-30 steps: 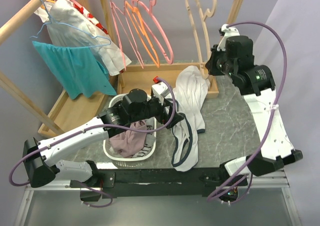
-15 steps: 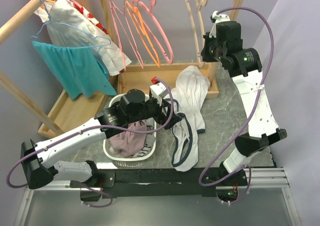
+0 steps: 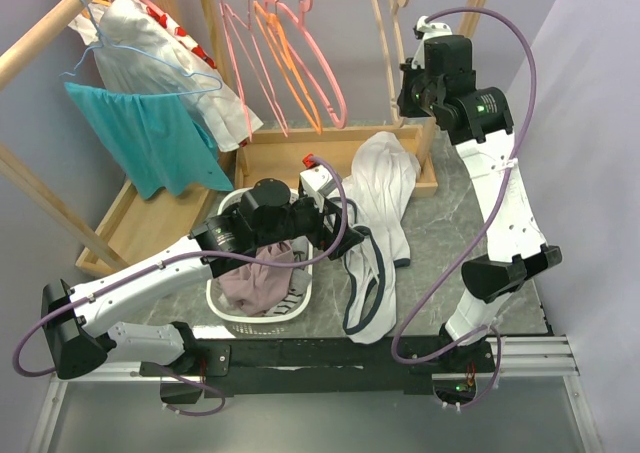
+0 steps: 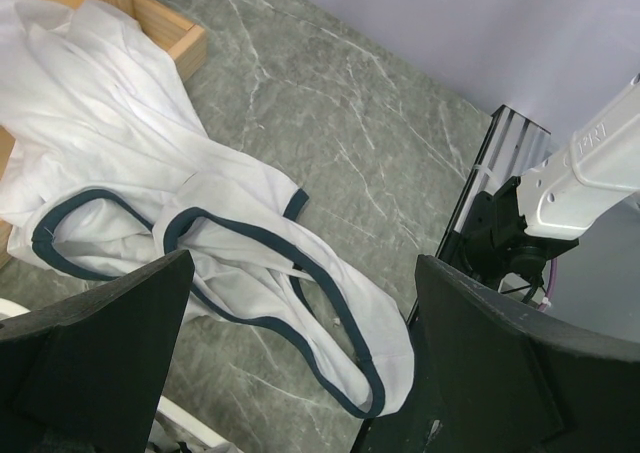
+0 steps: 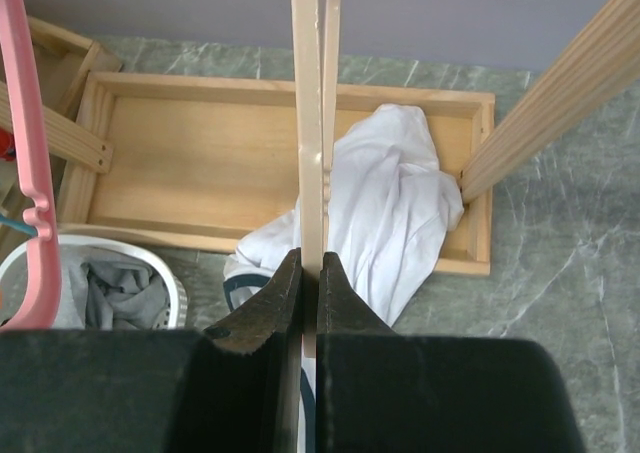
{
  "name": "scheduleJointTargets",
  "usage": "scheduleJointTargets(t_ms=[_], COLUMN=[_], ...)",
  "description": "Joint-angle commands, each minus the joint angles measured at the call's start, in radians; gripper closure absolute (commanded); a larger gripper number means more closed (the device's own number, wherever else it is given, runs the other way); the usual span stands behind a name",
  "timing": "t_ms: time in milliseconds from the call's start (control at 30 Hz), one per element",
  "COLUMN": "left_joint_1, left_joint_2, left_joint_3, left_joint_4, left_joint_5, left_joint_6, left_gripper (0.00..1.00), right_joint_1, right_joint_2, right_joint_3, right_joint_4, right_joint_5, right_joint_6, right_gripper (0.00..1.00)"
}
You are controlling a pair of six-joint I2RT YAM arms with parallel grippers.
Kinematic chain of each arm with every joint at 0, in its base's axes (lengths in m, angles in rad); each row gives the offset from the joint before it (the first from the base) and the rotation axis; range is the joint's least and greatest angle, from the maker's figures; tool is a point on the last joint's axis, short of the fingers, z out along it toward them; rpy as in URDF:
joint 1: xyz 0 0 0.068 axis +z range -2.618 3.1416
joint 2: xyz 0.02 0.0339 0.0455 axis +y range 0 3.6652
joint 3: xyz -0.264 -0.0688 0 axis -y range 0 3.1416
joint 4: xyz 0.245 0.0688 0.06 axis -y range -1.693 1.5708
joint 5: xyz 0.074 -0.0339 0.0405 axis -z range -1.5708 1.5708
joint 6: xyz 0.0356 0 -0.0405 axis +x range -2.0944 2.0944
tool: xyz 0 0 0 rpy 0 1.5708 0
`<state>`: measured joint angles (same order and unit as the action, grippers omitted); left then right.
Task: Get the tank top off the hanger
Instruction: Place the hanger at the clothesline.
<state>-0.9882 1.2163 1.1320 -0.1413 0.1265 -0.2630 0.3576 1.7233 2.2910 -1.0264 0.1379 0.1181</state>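
Note:
The white tank top (image 3: 382,195) with navy trim lies crumpled on the grey table, its upper part draped into the wooden rack base; it also shows in the wrist views (image 4: 110,163) (image 5: 400,203). My right gripper (image 3: 418,91) is raised by the rack, shut on the bare light wooden hanger (image 3: 391,53). In the right wrist view the hanger's thin strip (image 5: 312,123) is pinched between the jaws of the right gripper (image 5: 310,260). My left gripper (image 3: 335,213) hovers open high above the tank top, its jaws (image 4: 300,273) wide apart with nothing between them.
A white laundry basket (image 3: 222,303) holding clothes sits under the left arm. Pink and orange hangers (image 3: 295,58) hang from the wooden rack; teal and white garments (image 3: 150,133) hang at left. A rack post (image 5: 560,103) and a pink hanger (image 5: 25,123) flank the right gripper.
The right arm has swung left toward the rack rail, carrying the wooden hanger with it. The left arm and tank top have stayed put.

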Motion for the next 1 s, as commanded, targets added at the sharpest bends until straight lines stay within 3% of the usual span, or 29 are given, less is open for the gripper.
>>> scheduleJointTargets(t_ms=[0,367,567,733,767,967], left_joint_1=[-0.003,-0.003,-0.004,-0.003,-0.003,-0.004], left_joint_2=[-0.011,-0.003,-0.001,-0.001,-0.003,0.003], left_joint_3=[0.000,0.006,0.005,-0.001,0.002,0.005], left_joint_4=[0.014,0.012,0.014,0.026,0.025,0.025], left_joint_5=[-0.002,-0.005,-0.002,-0.001,0.001,0.002], left_joint_6=[0.021,0.021,0.022,0.013,0.013,0.015], left_gripper=[0.01,0.01,0.01,0.01,0.01,0.01], right_joint_1=[0.003,0.003,0.003,0.001,0.001,0.001], right_joint_2=[0.030,0.073,0.019,-0.013,-0.016,-0.059], right_joint_3=[0.027,0.024,-0.079,-0.105,-0.107,-0.151], right_joint_4=[0.069,0.078,0.114,0.109,0.109,0.127], right_joint_5=[0.008,-0.014,-0.038,-0.040,-0.040,-0.054], right_joint_6=[-0.009,0.011,0.012,0.011,0.011,0.018], right_gripper=[1.00,0.98,0.95,0.85,0.71,0.64])
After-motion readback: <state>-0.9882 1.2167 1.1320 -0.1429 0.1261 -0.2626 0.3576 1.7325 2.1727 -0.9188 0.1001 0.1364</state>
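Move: The right hand still pinches the beige hanger by its near lower end, with the clothesline bar some 11 cm ahead and 14 cm above, straight in line. The pink hanger hangs about 14 cm to this hand's left and 7 cm ahead, a little higher, and the rack's right post stands roughly 9 cm to its right and 11 cm ahead. The tank top lies some 23 cm below, 3 cm back and 4 cm left. From the left hand, the bar spot is about 26 cm ahead, 9 cm right and 23 cm up. The beige hanger, hook uppermost at the bar, is eased forward and down by the right hand, about 3 cm lower in all and drifting slightly left, to set its hook over the clothesline. The forward push of some 2.5 cm ends with a tiny draw back, as the fingers open about a third of the way around the hanger's near end, the wrist scarcely turning. ##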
